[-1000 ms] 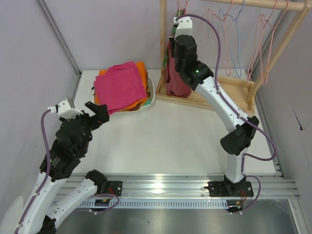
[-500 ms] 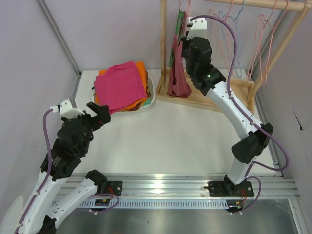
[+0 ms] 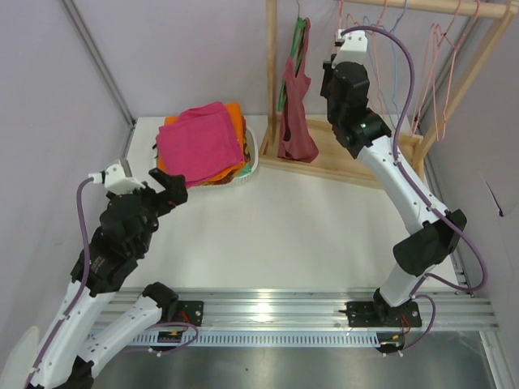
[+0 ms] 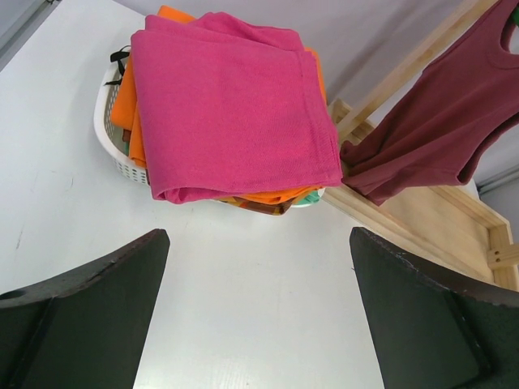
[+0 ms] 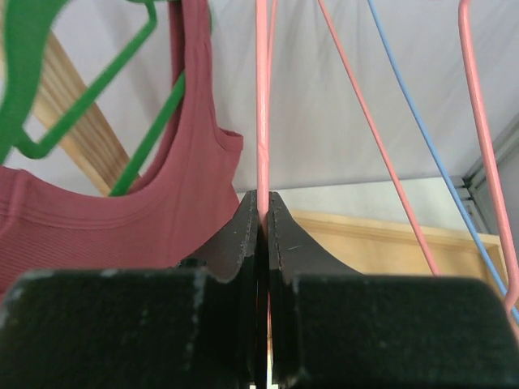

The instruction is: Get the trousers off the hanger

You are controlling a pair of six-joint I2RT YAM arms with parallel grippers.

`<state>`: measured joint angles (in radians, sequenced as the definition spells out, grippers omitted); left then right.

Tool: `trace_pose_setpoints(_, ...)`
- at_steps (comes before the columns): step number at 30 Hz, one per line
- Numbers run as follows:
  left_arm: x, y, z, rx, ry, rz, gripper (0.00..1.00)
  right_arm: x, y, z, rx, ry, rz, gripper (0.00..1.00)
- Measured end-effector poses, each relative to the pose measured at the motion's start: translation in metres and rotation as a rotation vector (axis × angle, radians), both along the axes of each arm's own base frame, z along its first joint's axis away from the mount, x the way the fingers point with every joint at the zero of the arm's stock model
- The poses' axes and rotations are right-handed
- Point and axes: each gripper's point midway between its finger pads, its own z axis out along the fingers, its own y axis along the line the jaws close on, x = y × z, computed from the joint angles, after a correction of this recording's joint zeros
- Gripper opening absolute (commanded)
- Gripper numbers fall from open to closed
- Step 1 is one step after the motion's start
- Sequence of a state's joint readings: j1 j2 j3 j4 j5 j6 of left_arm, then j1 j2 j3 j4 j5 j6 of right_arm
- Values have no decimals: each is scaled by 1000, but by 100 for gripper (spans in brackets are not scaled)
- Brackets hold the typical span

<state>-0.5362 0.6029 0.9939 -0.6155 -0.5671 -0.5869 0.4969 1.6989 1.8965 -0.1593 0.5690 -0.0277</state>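
The magenta-pink trousers [image 3: 203,144] lie folded on top of an orange cloth in a white basket; they also show in the left wrist view [image 4: 235,105]. My right gripper [image 3: 332,63] is raised at the rack's rail and is shut on a thin light-pink hanger wire [image 5: 262,97], which runs straight up from between the fingertips of that gripper [image 5: 262,198]. No cloth hangs on that wire. My left gripper [image 3: 166,182] is open and empty above the table, just in front of the basket, and the left wrist view [image 4: 259,235] shows only bare table between its fingers.
A maroon top [image 3: 296,113] hangs on a green hanger [image 5: 146,138] at the rack's left end. A light-blue hanger [image 5: 430,154] and more pink hangers [image 3: 442,57] hang to the right. The wooden rack base [image 3: 373,158] stands beside the basket [image 3: 250,158].
My right gripper has moved right, away from the maroon top, with the pink hanger wire already in its grip. The left arm has shifted only slightly.
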Motion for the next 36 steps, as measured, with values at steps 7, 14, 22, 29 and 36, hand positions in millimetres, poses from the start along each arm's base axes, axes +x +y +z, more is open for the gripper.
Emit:
trace_pose_setpoints(7, 3, -2, -3, 7, 14, -3, 99, 1, 1, -32, -5, 74, 3, 0)
trace_pose_setpoints(14, 7, -5, -7, 17, 32, -6, 100, 1, 4, -44, 8, 103, 13, 3)
trace_pose_setpoints(22, 14, -14, -6, 27, 54, -32, 100, -11, 6, -52, 18, 168, 45, 81)
trace_pose_setpoints(29, 32, -24, 5, 40, 74, -55, 99, -45, -4, -33, 5, 202, 93, 92)
trace_pose_setpoints(36, 73, -18, -6, 5, 155, -55, 99, -125, -27, 57, 98, 3, 216, 97)
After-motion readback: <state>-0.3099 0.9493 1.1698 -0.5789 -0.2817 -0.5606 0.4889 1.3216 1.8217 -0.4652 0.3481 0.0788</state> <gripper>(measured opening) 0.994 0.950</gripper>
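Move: The empty pink hanger is already between the right hand's shut fingers, with the wooden rail it goes onto about 18 cm above that hand and 10 cm ahead. The maroon garment on its green hanger is about 9 cm to the left and 6 cm ahead, its middle 8 cm lower. The next pink hanger is about 12 cm right and 8 cm ahead, the blue one 4 cm beyond it. From the open left hand the rail spot is some 35 cm ahead, 34 cm right and 30 cm up. The held pink hanger is lowered about 4.5 cm straight down onto the rail, then the right fingers open wide and let go of it. The right hand tips slightly down as it lets go, then pulls back some 12 cm and climbs about 10 cm, levelling and turning a little counter-clockwise. The open left hand moves late, about 7 cm forward towards the folded pink trousers. ##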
